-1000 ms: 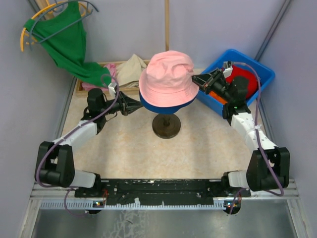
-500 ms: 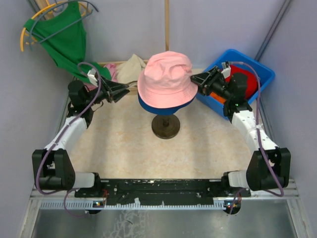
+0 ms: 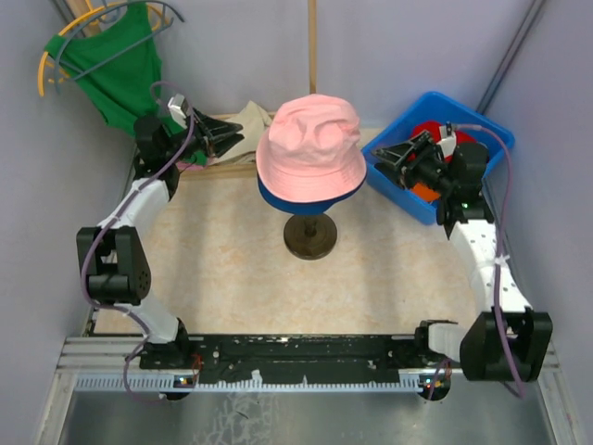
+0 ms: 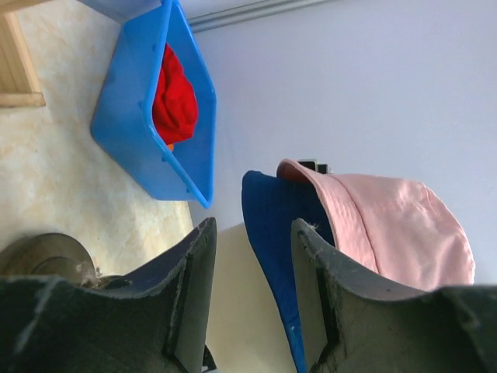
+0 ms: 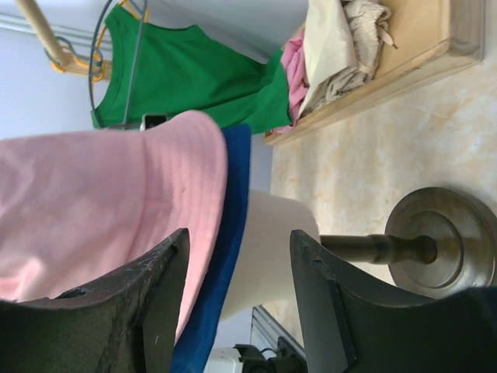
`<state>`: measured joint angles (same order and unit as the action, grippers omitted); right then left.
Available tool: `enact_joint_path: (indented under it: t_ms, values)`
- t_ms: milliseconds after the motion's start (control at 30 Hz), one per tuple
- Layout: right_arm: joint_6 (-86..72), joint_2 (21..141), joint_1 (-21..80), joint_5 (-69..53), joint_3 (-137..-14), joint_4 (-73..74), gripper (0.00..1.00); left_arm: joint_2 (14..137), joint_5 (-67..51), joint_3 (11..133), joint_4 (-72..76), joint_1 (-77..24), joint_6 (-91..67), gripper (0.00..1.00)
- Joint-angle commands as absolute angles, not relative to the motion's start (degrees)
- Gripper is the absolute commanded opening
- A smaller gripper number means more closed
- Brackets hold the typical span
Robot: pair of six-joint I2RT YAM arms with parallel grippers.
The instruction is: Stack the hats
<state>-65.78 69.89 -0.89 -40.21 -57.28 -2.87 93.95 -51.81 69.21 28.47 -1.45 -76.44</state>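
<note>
A pink bucket hat (image 3: 310, 148) sits on top of a navy blue hat (image 3: 306, 198) on the stand (image 3: 310, 236) in the middle. My left gripper (image 3: 232, 139) is open and empty, off the hats' left side, by the wooden tray. My right gripper (image 3: 382, 159) is open and empty over the blue bin's near corner, right of the hats. A red hat (image 3: 435, 134) and an orange hat (image 3: 424, 192) lie in the bin. The left wrist view shows the blue brim (image 4: 272, 233) and the pink hat (image 4: 388, 225) beyond my left gripper (image 4: 252, 233). In the right wrist view both hats, pink (image 5: 101, 210) and blue (image 5: 233, 217), lie beyond my right gripper (image 5: 239, 237).
The blue bin (image 3: 482, 130) stands at the back right. A wooden tray (image 3: 236, 167) with beige and pink cloths (image 3: 246, 125) lies at the back left. A green garment (image 3: 120, 79) on a hanger hangs in the left corner. Walls close in on both sides.
Both grippers have opened and drawn back from the pink hat's brim. The left arm swung back-left toward the tray, the right one back over the blue bin.
</note>
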Motion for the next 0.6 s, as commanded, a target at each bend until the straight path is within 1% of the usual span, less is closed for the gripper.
enact_joint_path:
  t_ms: [0, 133, 333, 433, 567]
  values:
    - [-65.3, 61.4, -1.0, -39.5, -55.6, -0.6, 0.54, 99.1, -54.8, 77.2, 30.6, -0.9, -75.0, 0.5]
    - [-69.8, 52.4, -1.0, -39.3, -52.4, 1.5, 0.54, 104.9, -57.5, 83.2, 30.4, -0.8, -75.3, 0.49]
    - [-79.1, 39.9, 0.4, -38.7, -47.9, 5.4, 0.55, 109.9, -59.7, 90.4, 31.7, -1.3, -76.1, 0.49]
    - [-82.5, 37.2, 7.3, -34.1, -46.6, 5.1, 0.55, 111.6, -61.2, 93.5, 31.7, -2.2, -76.3, 0.49]
    - [-82.4, 38.5, 19.5, -23.9, -46.0, 4.4, 0.55, 112.6, -62.0, 94.8, 32.7, -3.4, -77.4, 0.49]
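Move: Level with the right hand and roughly 15 cm to its left sits the pink hat; the blue hat is under it, about 4 cm lower, with the stand's round foot some 30 cm below the pink hat. The blue bin is about 17 cm ahead, 20 cm right and 25 cm below. From the left hand the pink hat lies about 8 cm back, 16 cm right and slightly lower. Pulling back from the pink hat's right side, the right hand travels about 15 cm towards the robot while climbing some 6 cm, then bends left towards the hat's near side, its left side rolling up about 10 degrees. The left hand eases about 6 cm forward, away from the hat on its left, turning slightly clockwise. Both grippers stay half open and empty. ##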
